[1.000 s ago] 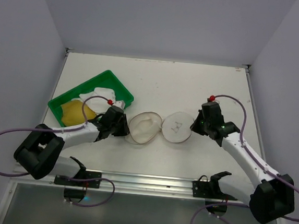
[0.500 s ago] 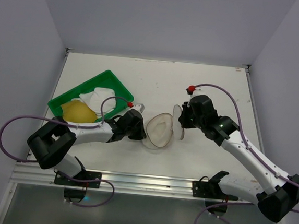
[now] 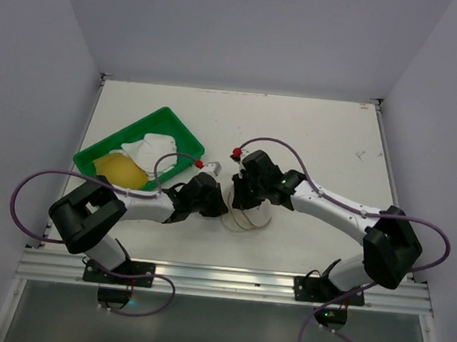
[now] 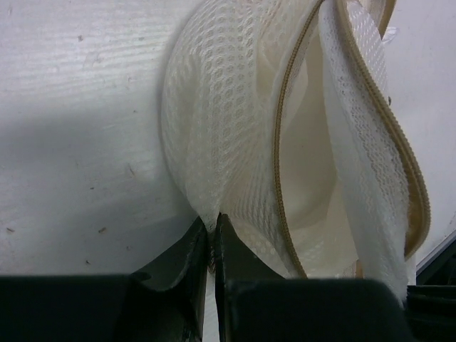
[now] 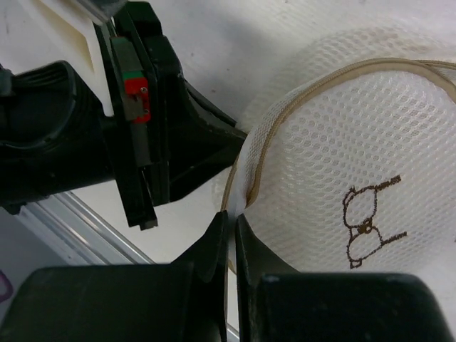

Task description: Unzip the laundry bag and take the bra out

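Note:
The off-white mesh laundry bag point(image 3: 247, 210) lies between my two grippers at the table's middle, its two halves folded close together. My left gripper point(image 3: 221, 205) is shut on the mesh of the left half point(image 4: 235, 128); its jaws pinch a fold of the mesh point(image 4: 211, 226). My right gripper point(image 3: 241, 196) is shut on the rim by the tan zip point(image 5: 233, 217). The half with the dark bra drawing point(image 5: 367, 222) faces the right wrist camera. A smooth cream surface point(image 4: 313, 171) shows inside the opening; I cannot tell whether it is the bra.
A green plastic tray point(image 3: 168, 114) stands at the left and holds a yellow item point(image 3: 120, 169) and a white cloth point(image 3: 154, 147). The left gripper's black body point(image 5: 157, 142) sits close to the right gripper. Walls stand on both sides and at the back.
The right gripper has swung left, carrying its bag half with the drawing over against the other half. The left gripper has shifted right with its half. The two grippers now almost meet.

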`<state>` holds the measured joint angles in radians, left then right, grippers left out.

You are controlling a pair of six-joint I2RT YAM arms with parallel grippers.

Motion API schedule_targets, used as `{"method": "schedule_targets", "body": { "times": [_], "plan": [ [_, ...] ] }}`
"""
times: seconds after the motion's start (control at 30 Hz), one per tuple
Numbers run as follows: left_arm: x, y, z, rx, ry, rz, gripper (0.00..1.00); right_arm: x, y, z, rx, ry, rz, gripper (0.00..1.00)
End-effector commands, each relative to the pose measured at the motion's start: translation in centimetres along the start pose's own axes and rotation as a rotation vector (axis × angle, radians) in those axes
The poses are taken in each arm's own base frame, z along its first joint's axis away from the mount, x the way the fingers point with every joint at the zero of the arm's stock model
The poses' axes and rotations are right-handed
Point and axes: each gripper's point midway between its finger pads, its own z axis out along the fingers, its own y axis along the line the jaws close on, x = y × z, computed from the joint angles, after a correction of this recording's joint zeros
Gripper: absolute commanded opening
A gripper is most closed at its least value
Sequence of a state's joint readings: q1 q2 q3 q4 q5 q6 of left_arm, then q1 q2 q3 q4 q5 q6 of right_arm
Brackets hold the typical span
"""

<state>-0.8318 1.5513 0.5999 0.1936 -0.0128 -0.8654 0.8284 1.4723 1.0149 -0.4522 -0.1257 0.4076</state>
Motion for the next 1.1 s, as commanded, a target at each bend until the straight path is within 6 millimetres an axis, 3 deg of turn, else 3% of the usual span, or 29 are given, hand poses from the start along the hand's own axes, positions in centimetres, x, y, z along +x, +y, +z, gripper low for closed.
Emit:
{"method": "schedule_targets", "body": {
  "times": [0.0,0.13,0.37,0.6,0.63,0.73,0.9,0.93,1.0,1.03,1.07],
  "plan": [
    [-0.1,-0.7,0.3,0.067,-0.043,-0.055,0.09,-2.4,3.0,0.5,-0.134,-0.062,0.018,0.0],
    [1.4,-0.4,0.2,0.075,0.002,-0.073,0.09,-3.4,3.3,1.6,-0.153,-0.113,0.07,0.0],
    [2.3,0.3,-0.1,0.063,0.013,-0.105,0.09,-4.1,-0.1,3.5,0.018,-0.163,0.171,0.01],
    [2.2,1.5,-0.7,0.005,-0.011,-0.135,0.22,-0.6,-1.4,5.5,0.057,-0.036,0.277,0.21],
    [2.2,1.7,-0.9,-0.004,-0.013,-0.144,0.28,-0.7,-1.2,5.1,0.045,-0.043,0.277,0.25],
    [2.0,2.1,-1.6,-0.024,-0.033,-0.16,0.33,-1.0,-0.2,3.8,-0.006,-0.057,0.27,0.33],
    [0.8,4.2,-3.2,-0.148,-0.089,-0.158,0.4,-4.4,2.9,-1.0,-0.108,-0.128,0.231,0.55],
    [-0.1,3.8,-3.8,-0.143,-0.119,-0.165,0.45,-5.2,3.2,-1.8,-0.113,-0.144,0.223,0.58],
    [-0.8,4.3,-4.6,-0.179,-0.139,-0.153,0.5,-6.5,3.5,-3.6,-0.122,-0.203,0.2,0.65],
    [-2.2,3.5,-5.5,-0.172,-0.168,-0.138,0.57,-7.0,3.3,-4.2,-0.112,-0.225,0.196,0.68],
    [-2.7,4.3,-6.2,-0.22,-0.184,-0.123,0.62,-8.1,2.2,-5.0,-0.075,-0.269,0.207,0.71]
  ]
}}
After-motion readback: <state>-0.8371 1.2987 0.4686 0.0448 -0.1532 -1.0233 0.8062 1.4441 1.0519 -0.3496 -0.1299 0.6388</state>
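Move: The right hand already pinches the edge of the laundry bag's lid; the bag's middle lies about 4 cm to its right, 1 cm back and some 7 cm below. The left hand already grips the bag's lower left side, with the bag's middle around 8 cm to its right, 1 cm ahead and 2 cm up. From the left hand, the green box is centred roughly 33 cm left and 16 cm ahead, and the white cloth in it 27 cm left and 19 cm ahead. Left and forward, about 3 cm each, the right hand carries the lid's edge across the bag, then sinks some 5 cm, opening as it goes and letting go of the rim, and rises about 9 cm clear, wide open. The left hand keeps its pinch, easing back a little, then opens and draws off to the left about 5 cm. ##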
